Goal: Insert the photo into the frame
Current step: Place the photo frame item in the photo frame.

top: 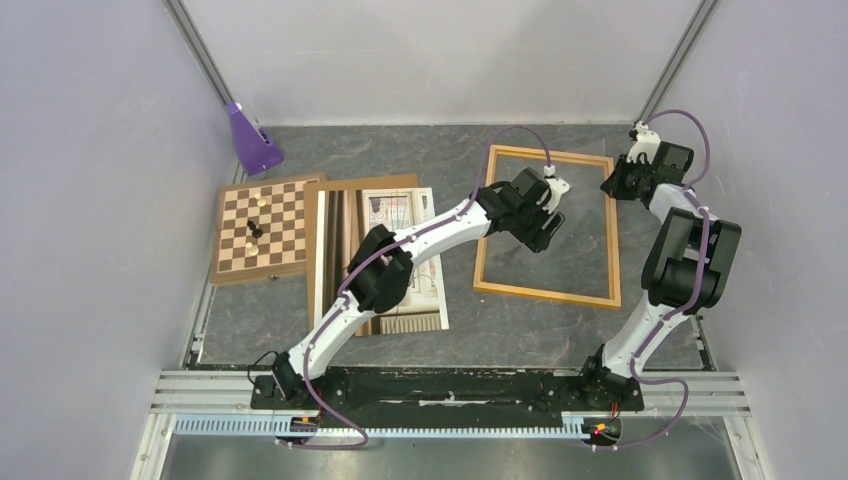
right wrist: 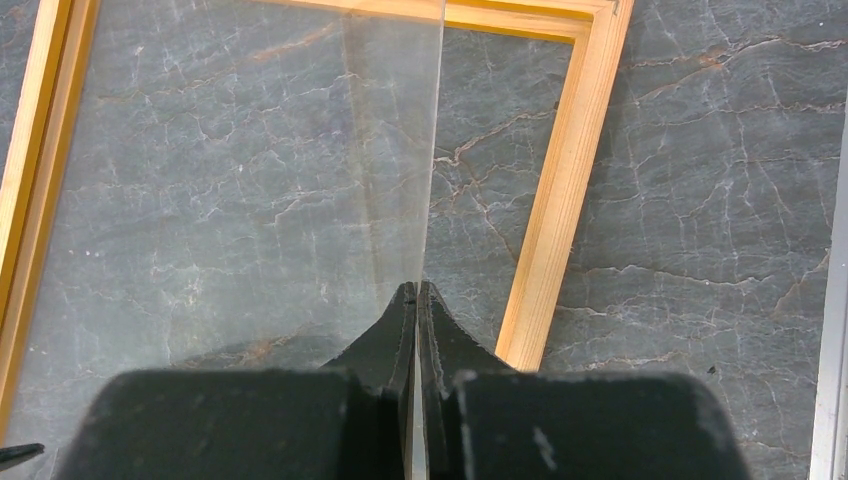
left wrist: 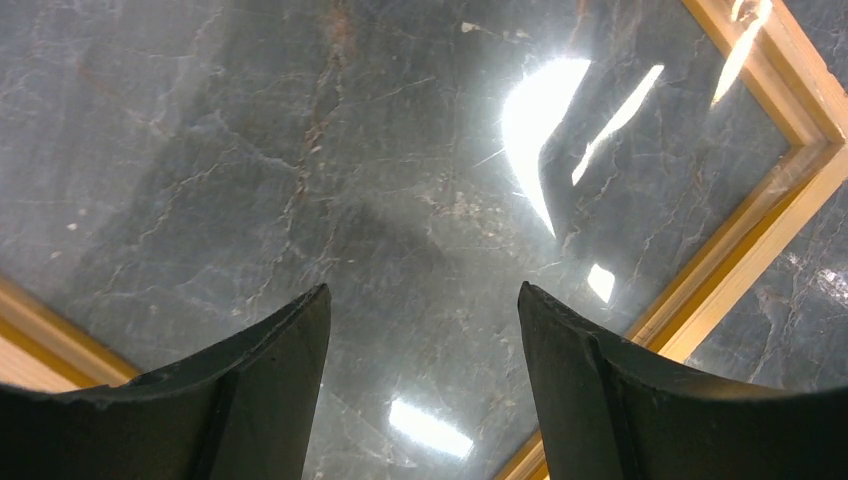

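Note:
The light wooden frame (top: pixel 548 293) lies flat on the grey marble table at the right, with no back in it and the table showing through. The photo (top: pixel 398 214) lies left of it on a brown backing board, partly hidden under my left arm. My left gripper (top: pixel 543 224) hovers open over the frame's inside; in the left wrist view its fingers (left wrist: pixel 290 340) stand wide apart above a glossy clear pane (left wrist: pixel 540 130), with a frame corner (left wrist: pixel 800 150) at the right. My right gripper (right wrist: pixel 416 287) is shut on the edge of that clear pane (right wrist: pixel 250 180), beside the frame's rail (right wrist: pixel 565 190).
A brown-and-white chessboard (top: pixel 262 228) with a few pieces sits at the left, touching the brown backing board (top: pixel 365 185). A purple object (top: pixel 250 140) stands in the back left corner. White walls close in the table on three sides.

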{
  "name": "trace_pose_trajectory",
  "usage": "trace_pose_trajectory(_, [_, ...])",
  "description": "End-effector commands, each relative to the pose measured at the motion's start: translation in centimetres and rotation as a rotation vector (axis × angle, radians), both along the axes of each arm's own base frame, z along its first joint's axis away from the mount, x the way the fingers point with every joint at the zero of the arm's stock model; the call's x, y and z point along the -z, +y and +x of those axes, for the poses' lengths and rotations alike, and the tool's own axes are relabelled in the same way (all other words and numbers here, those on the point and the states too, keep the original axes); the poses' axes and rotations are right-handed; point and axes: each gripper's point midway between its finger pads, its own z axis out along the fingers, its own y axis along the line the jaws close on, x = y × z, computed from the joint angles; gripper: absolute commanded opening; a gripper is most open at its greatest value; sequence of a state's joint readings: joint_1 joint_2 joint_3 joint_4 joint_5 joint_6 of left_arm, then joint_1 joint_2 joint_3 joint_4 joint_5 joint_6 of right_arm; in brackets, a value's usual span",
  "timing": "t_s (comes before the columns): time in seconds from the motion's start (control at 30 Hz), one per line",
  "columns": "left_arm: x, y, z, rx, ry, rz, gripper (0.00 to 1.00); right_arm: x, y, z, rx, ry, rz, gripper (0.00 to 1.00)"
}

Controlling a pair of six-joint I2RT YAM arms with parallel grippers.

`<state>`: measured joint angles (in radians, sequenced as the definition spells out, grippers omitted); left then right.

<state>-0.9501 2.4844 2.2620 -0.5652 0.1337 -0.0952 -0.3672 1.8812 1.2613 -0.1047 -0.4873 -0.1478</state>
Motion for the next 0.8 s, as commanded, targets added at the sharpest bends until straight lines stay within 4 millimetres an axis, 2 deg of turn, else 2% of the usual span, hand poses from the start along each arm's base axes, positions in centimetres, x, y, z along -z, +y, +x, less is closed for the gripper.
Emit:
trace_pose_trajectory(0.0, [-1.7,-2.3,0.2,-0.004,-0.019,-0.089,0.75,-0.7,0.4,0.6,-0.009,-0.038,-0.024,0.00])
trace_pose_trajectory(0.27, [-0.8,-3.9,-0.3,0.049,-0.064,-0.096,0.75,-0.1,0.6,0.7,-0.010,-0.026,-0.024,0.00])
trace_pose_trajectory(0.57, [-1.5,-7.0,-1.1,0.167,-0.207,-0.135,0.76,0.6,0.3,0.7,0.000,-0.015,-0.030,0.00])
trace_pose_trajectory(0.77, [-0.8,-8.2,-0.2,0.183,-0.304,-0.142,0.76,0.9,0.1,0.7,0.008,-0.006,-0.039,0.00])
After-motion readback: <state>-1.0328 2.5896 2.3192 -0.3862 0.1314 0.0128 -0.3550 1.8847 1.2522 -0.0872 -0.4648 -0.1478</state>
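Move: The frame's near right corner, the left gripper's goal, lies about 18 cm right and 16 cm back from it and some 6 cm lower. From the left gripper, the frame's near side is about 14 cm straight back, and the spot where the right gripper holds the clear sheet is about 13 cm ahead and 14 cm right. From the right gripper, that near right corner is about 30 cm back and 7 cm right. Bring the left gripper, open and empty, about 6 cm to the right over the inside of the frame towards its near right corner, easing some 2 cm back and slightly down. As it goes, turn its wrist about 10 degrees clockwise and tip the fingers up a little. Keep the right gripper shut on the clear sheet's right edge, nearly still. ##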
